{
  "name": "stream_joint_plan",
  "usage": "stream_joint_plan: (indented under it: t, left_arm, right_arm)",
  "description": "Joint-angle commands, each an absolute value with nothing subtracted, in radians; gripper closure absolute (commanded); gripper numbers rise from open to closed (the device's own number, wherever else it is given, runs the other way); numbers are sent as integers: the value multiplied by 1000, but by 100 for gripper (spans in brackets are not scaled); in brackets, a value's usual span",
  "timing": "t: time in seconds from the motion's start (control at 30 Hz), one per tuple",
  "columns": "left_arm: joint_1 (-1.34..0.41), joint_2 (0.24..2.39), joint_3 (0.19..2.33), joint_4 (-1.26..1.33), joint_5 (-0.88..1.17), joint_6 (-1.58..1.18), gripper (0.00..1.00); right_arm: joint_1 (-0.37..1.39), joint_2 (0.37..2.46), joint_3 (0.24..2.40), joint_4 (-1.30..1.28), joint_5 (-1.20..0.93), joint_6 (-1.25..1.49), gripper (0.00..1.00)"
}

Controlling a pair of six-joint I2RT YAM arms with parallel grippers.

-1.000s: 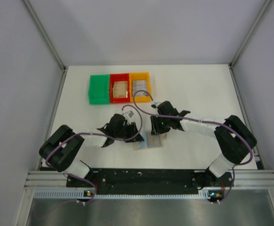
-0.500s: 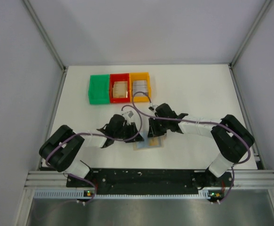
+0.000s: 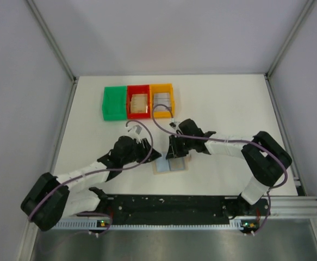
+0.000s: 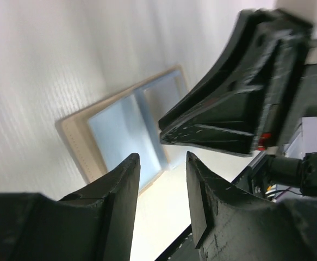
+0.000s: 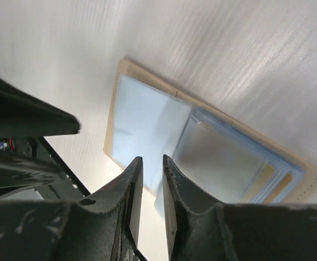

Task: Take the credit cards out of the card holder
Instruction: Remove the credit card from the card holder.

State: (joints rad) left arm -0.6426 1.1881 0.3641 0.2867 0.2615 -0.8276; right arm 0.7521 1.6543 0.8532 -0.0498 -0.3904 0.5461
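Note:
The card holder [image 3: 171,165] lies open on the white table, tan outside with blue-grey lining [image 5: 147,122]. In its right half a grey credit card [image 5: 223,157] sits in the top pocket, and tan card edges [image 5: 267,182] show behind it. My right gripper [image 5: 151,160] hovers over the holder's far edge, jaws a narrow gap apart with nothing seen between them. Just left of the holder is my left gripper [image 4: 161,160] [image 3: 146,153], open and empty. The holder [image 4: 123,130] fills the middle of the left wrist view, with the right gripper's fingers [image 4: 223,114] above it.
Three bins stand in a row at the back: green [image 3: 113,103], red [image 3: 130,103] holding tan cards [image 3: 138,103], orange [image 3: 172,100] holding grey cards [image 3: 162,100]. The black base rail [image 3: 169,204] runs along the near edge. Grey walls enclose the table.
The left arm's elbow swung down and left, and its gripper drew back from the holder and widened. The right gripper moved left over the holder and narrowed its jaws.

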Motion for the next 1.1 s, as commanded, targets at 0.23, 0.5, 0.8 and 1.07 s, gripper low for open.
stream_joint_plan:
  t: [0.23,0.5,0.8,1.07]
  left_arm:
    - [-660,1195,397,293,294,-815,62]
    - [-686,1359,440,339,327,-802,79]
    - [-687,1433,416,344,290,-801,95]
    - [-687,1450,399,354,287,-811,100]
  right_arm:
    - [762,1489,946,-259,-175,428,63]
    - [747,1526,945,-278,-143,390,49]
    - [747,1609,965,-272,-132,382,48]
    - [747,1641,960,-252,-159,384,49]
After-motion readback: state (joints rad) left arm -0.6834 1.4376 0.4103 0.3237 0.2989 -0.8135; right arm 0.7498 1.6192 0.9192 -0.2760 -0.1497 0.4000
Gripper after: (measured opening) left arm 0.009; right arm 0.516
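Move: The open card holder lies flat beneath both hands. For the right hand, the right pocket's middle is about 4 cm to its right, level with it fore and aft and some 2 cm below; the left page sits about 3 cm to its left, also level. For the left hand, the left page is roughly 3 cm to its right, 1 cm back and 5 cm below, with the right pocket about 10 cm right and 1 cm back. The left fingers come down shut onto the left page: after a brief 2 cm rise the hand sinks about 7 cm, easing slightly back and right while closing fully. The right hand leaves the fold, lifting some 4 cm as it shifts about 4 cm right and 2 cm forward and opens to half, then lowers again to bring its spread fingertips down over the right pocket. ##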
